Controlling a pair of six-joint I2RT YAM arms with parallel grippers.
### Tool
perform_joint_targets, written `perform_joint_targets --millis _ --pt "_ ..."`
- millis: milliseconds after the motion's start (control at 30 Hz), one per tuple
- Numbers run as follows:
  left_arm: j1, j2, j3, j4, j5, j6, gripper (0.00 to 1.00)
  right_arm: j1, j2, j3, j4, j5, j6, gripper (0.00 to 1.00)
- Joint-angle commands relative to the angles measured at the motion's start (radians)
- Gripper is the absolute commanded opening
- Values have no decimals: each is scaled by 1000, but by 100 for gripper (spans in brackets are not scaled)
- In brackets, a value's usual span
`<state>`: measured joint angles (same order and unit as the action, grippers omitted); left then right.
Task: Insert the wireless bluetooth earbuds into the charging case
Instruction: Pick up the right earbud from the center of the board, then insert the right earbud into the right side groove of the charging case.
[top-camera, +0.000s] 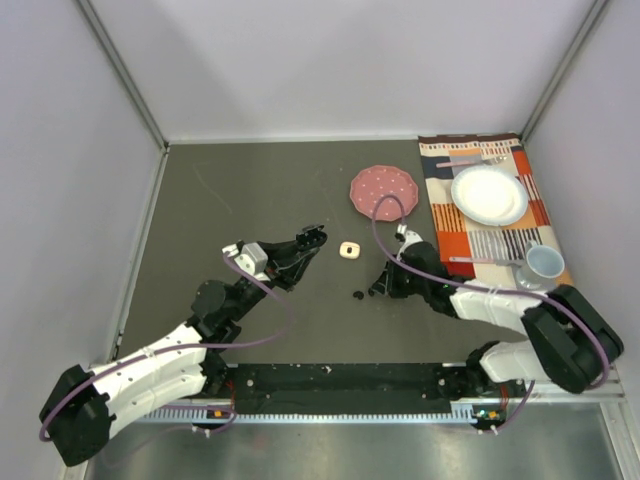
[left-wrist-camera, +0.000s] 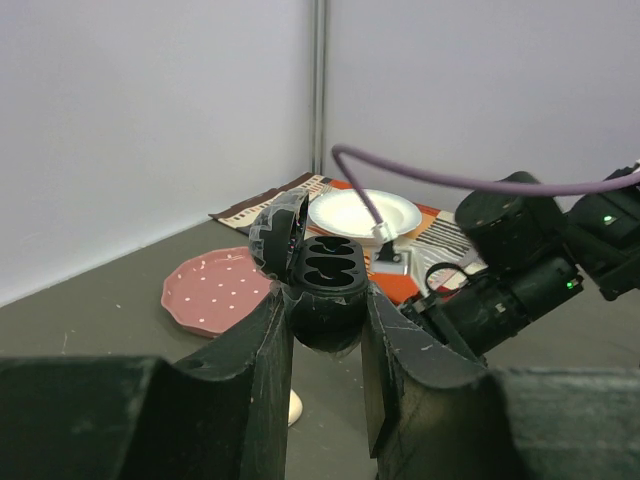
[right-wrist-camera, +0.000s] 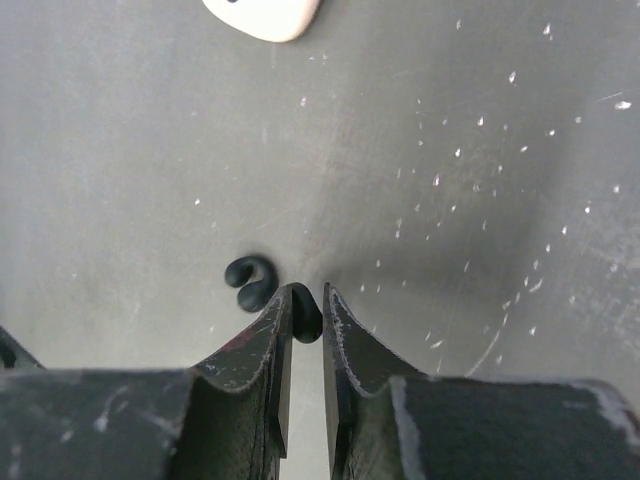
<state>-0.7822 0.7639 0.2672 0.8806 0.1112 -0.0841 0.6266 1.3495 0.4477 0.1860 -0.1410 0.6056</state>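
My left gripper (top-camera: 314, 236) (left-wrist-camera: 325, 308) is shut on a black charging case (left-wrist-camera: 328, 268), held above the table with its lid open and two empty sockets facing up. My right gripper (top-camera: 378, 289) (right-wrist-camera: 307, 305) is down at the table, its fingers closed to a narrow gap on a black earbud (right-wrist-camera: 306, 318) at the tips. A second black earbud (right-wrist-camera: 250, 282) (top-camera: 358, 294) lies on the table just left of the right fingers. A small cream-white case (top-camera: 348, 250) (right-wrist-camera: 262, 14) lies between the two grippers. White earbuds cannot be made out.
A pink dotted disc (top-camera: 383, 188) (left-wrist-camera: 215, 290) lies at the back centre. A striped placemat (top-camera: 445, 215) on the right carries a white plate (top-camera: 489, 194), cutlery and a cup (top-camera: 545, 263). Grey walls close in the table.
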Motion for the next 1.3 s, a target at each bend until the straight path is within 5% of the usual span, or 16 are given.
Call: perform_joint_targets --millis 0,433,967,1267 --pt "3 -6 12 52 -7 -11 0 8 -176 -46 78 18 -10 0" --pt "5 12 30 95 50 -57 0 9 -647 -96 254 55 -47 0" --pt "6 152 70 205 143 -118 0 13 -650 26 546 -187 -52 1" --pt "6 204 78 287 225 -138 0 30 -507 54 791 -324 32 2"
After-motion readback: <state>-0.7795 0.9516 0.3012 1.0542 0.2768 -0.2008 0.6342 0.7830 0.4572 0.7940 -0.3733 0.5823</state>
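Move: The right fingers already pinch a black earbud just above the table. The black case in the left hand lies about 13 cm to their left, roughly level fore and aft, and 27 cm higher. The other black earbud sits some 3 cm to the right hand's left on the table, level with it; the white case is about 10 cm ahead and 5 cm left. From the left hand, the held earbud lies some 14 cm right, 3 cm ahead and 27 cm below. Steeply up from the table the right hand lifts the pinched earbud, about 32 cm, easing back and slightly left in the later part, while its wrist swings the fingers from sloping down to pointing left-forward and a little upward. Meanwhile the left hand keeps its grip on the open black case and carries it a few centimetres right towards the earbud, turning slightly clockwise. ##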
